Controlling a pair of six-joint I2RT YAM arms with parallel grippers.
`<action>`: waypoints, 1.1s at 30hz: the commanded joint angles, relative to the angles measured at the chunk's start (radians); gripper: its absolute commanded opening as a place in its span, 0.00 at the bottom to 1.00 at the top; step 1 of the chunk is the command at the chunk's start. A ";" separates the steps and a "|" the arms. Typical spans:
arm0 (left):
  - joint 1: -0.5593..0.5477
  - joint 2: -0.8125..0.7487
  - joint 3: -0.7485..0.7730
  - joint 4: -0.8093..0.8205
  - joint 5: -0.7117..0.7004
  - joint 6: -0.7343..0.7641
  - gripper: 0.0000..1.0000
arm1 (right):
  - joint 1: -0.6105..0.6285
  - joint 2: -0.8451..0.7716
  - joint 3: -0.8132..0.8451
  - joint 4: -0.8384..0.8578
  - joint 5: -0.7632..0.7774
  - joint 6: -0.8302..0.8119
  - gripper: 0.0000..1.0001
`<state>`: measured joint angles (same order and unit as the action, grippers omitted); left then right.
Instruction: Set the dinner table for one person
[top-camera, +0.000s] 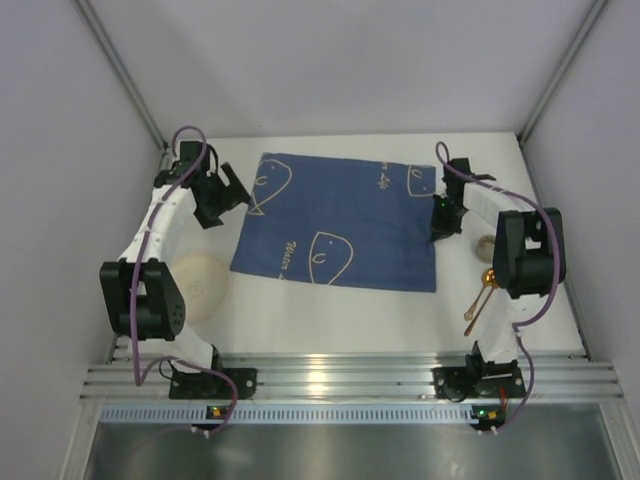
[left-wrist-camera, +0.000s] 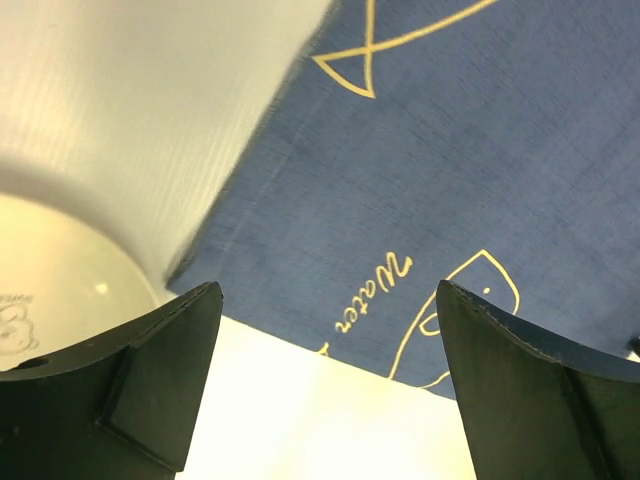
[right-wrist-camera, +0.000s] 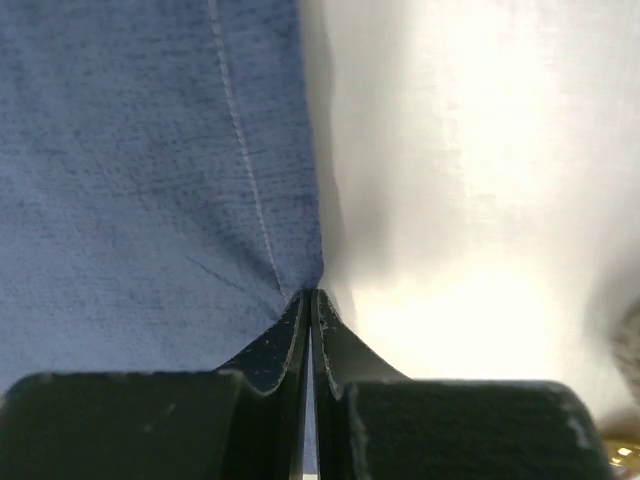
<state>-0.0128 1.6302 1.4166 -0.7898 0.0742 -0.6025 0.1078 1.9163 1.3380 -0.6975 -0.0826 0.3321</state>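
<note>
A blue fish-patterned cloth mat (top-camera: 340, 220) lies flat on the white dinner table (top-camera: 330, 320). My right gripper (top-camera: 443, 218) is shut on the mat's right edge; in the right wrist view its tips (right-wrist-camera: 310, 297) pinch the blue cloth (right-wrist-camera: 150, 180). My left gripper (top-camera: 218, 196) is open and empty just off the mat's left edge; its wrist view shows the mat (left-wrist-camera: 440, 170) between and beyond the spread fingers (left-wrist-camera: 170, 360). A cream plate (top-camera: 200, 285) sits at the left, also in the left wrist view (left-wrist-camera: 60, 290).
A gold spoon (top-camera: 480, 295) lies at the right, near the right arm. A small round bowl or cup (top-camera: 487, 245) is partly hidden behind that arm. Silver rails (top-camera: 340, 380) edge the table's near side; grey walls enclose the back and sides.
</note>
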 joint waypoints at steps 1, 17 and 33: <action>0.005 -0.121 -0.036 -0.066 -0.106 -0.031 0.94 | -0.040 -0.085 -0.023 -0.010 0.079 -0.038 0.00; 0.191 -0.503 -0.332 -0.302 -0.346 -0.186 0.97 | -0.069 0.010 0.204 -0.065 0.003 -0.034 0.53; 0.355 -0.664 -0.627 -0.269 -0.262 -0.270 0.95 | 0.058 -0.388 -0.114 -0.114 -0.140 0.041 0.74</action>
<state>0.3080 1.0000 0.8124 -1.0729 -0.2188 -0.8284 0.1570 1.5589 1.2514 -0.7803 -0.1864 0.3637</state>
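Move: Lying behind the left hand, the plate sits about 13 cm back, 9 cm to its left and 13 cm below; the blue tablecloth's middle is some 22 cm to that hand's right, 4 cm ahead. The right hand, low over the table, already pinches the cloth's right edge, with the cloth's middle about 23 cm to its left and 4 cm ahead. From the right hand, a round cup stands 12 cm right and 2 cm back, and the spoons 14 cm back, 10 cm right. Swinging back some 22 cm and left 10, the left hand rises slightly, then sinks to the plate's near edge, staying open and turning about 35 degrees counter-clockwise. The right hand drags the pinched cloth edge rightward, within a 5 cm move, then opens and lets go, slides forward 5 cm, and draws back, up and left above the cloth. ##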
